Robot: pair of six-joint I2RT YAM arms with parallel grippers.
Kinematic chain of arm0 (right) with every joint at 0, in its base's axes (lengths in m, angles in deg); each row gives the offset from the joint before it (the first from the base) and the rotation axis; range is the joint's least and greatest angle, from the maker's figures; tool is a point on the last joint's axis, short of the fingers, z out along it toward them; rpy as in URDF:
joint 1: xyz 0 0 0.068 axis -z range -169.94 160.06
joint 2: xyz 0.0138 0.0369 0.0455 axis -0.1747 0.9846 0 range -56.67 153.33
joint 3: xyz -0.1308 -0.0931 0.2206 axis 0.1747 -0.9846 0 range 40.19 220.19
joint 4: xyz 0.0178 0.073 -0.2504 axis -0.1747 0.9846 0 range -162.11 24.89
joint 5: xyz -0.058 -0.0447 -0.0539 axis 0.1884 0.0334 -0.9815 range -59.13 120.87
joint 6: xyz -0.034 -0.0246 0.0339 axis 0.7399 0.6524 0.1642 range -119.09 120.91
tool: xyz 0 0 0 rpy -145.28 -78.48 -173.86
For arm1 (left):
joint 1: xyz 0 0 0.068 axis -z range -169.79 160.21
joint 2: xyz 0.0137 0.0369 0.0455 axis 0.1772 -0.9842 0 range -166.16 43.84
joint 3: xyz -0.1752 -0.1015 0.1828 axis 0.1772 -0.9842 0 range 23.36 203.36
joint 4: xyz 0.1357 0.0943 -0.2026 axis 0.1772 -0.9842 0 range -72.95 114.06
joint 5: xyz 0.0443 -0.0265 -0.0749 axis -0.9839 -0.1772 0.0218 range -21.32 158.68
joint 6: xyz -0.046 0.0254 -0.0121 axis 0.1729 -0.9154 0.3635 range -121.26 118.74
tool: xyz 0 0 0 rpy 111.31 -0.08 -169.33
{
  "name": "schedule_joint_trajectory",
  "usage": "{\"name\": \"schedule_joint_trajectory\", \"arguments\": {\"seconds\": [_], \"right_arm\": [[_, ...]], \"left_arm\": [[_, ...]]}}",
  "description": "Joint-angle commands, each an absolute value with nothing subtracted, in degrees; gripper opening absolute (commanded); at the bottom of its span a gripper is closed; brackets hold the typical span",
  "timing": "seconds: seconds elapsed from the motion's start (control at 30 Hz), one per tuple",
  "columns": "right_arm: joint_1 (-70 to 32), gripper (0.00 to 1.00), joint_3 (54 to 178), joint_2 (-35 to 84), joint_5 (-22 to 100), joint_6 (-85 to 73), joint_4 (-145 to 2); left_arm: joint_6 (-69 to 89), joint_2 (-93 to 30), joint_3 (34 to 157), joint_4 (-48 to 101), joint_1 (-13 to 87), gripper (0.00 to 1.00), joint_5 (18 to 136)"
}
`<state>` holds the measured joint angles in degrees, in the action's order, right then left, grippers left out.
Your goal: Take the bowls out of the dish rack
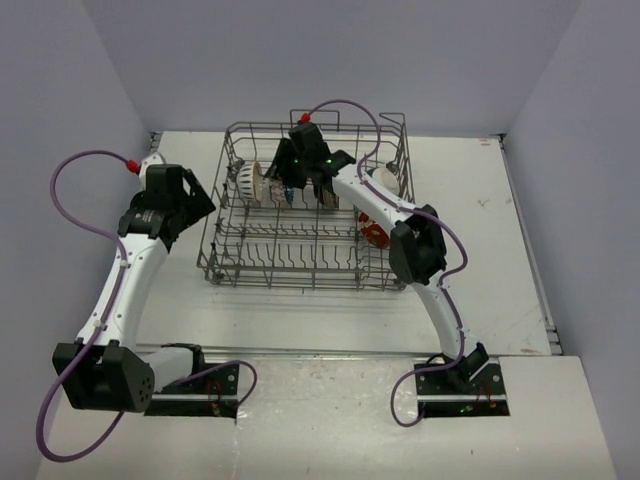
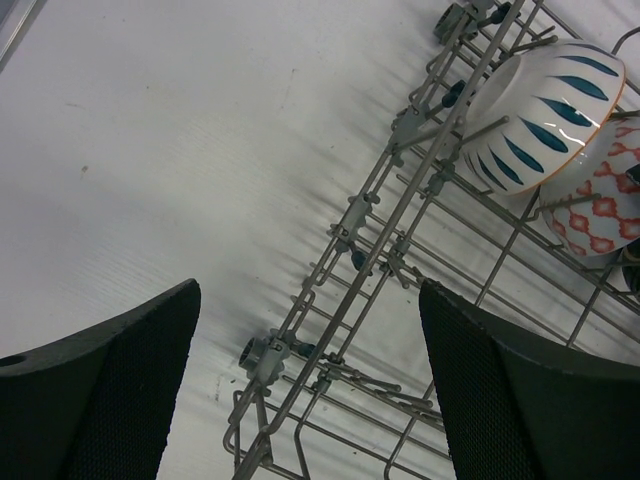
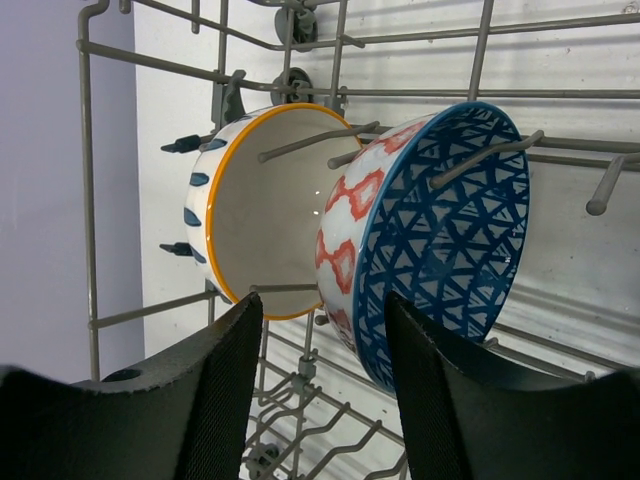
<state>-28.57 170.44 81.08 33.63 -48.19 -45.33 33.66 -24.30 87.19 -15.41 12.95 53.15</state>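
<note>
The grey wire dish rack (image 1: pixel 262 262) stands mid-table. A white bowl with dark stripes (image 1: pixel 244 182) and a blue-red patterned bowl (image 1: pixel 272 186) stand on edge in its back left row. In the right wrist view the striped bowl (image 3: pixel 262 210) is left of the blue-red bowl (image 3: pixel 440 230). My right gripper (image 1: pixel 305 195) is open inside the rack, its jaws either side of the blue-red bowl's lower rim (image 3: pixel 325 390). A red patterned bowl (image 1: pixel 373 236) and a pale bowl (image 1: pixel 385 178) sit at the rack's right. My left gripper (image 1: pixel 200 205) is open and empty over the rack's left edge (image 2: pixel 310 390).
The left wrist view shows the rack's wire side (image 2: pixel 380 250), the striped bowl (image 2: pixel 540 110) and the red-patterned outside of its neighbour (image 2: pixel 600 205). Bare white table (image 1: pixel 300 315) lies in front of the rack. Grey walls close the back and sides.
</note>
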Motion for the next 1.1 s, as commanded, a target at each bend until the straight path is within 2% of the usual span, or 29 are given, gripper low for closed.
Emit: {"name": "schedule_joint_trajectory", "arguments": {"seconds": [0.0, 0.33, 0.67, 0.7, 0.77, 0.87, 1.07], "right_arm": [[-28.78, 0.52, 172.20, 82.28, 34.38, -49.01, -47.50], [-27.91, 0.47, 171.06, 82.37, 34.12, -49.71, -47.85], [-27.03, 0.34, 165.96, 80.09, 33.59, -51.29, -50.84], [-26.85, 0.29, 165.87, 80.26, 33.94, -51.64, -50.84], [-26.50, 0.27, 165.52, 80.44, 34.47, -51.91, -50.93], [-26.32, 0.15, 164.21, 79.91, 34.73, -52.00, -51.63], [-26.06, 0.05, 161.48, 78.24, 35.35, -52.35, -53.83]], "left_arm": [[34.43, -23.84, 86.91, -12.95, 13.20, 0.89, 52.86], [34.51, -23.58, 86.64, -12.60, 13.20, 0.89, 53.12], [33.90, -24.02, 86.20, -12.07, 13.20, 0.89, 53.12], [33.90, -24.10, 86.29, -11.98, 13.20, 0.89, 53.04], [33.72, -24.19, 86.55, -11.98, 13.20, 0.89, 53.12], [33.46, -24.54, 86.82, -11.80, 13.20, 0.89, 53.12], [33.46, -24.81, 86.38, -11.54, 13.20, 0.89, 53.13]]}}
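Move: The patterned red-and-blue bowl stands on edge just below the right hand, its middle about 3 cm ahead, 2 cm to the right and 5 cm down. The white leaf-painted bowl lies some 7 cm left of the hand and 3 cm ahead, the brown bowl some 12 cm to its right and 3 cm ahead, both at similar height. From the left hand, the patterned bowl is roughly 18 cm ahead, 19 cm right and 10 cm down. Easing forward about 2 cm and sinking a little over 1 cm, the right hand brings its half-open fingers astride the near rim of the patterned bowl and closes them until they pinch the wall, one finger outside, the other inside. The wrist rolls slightly, some 5 degrees, its left side rising. ##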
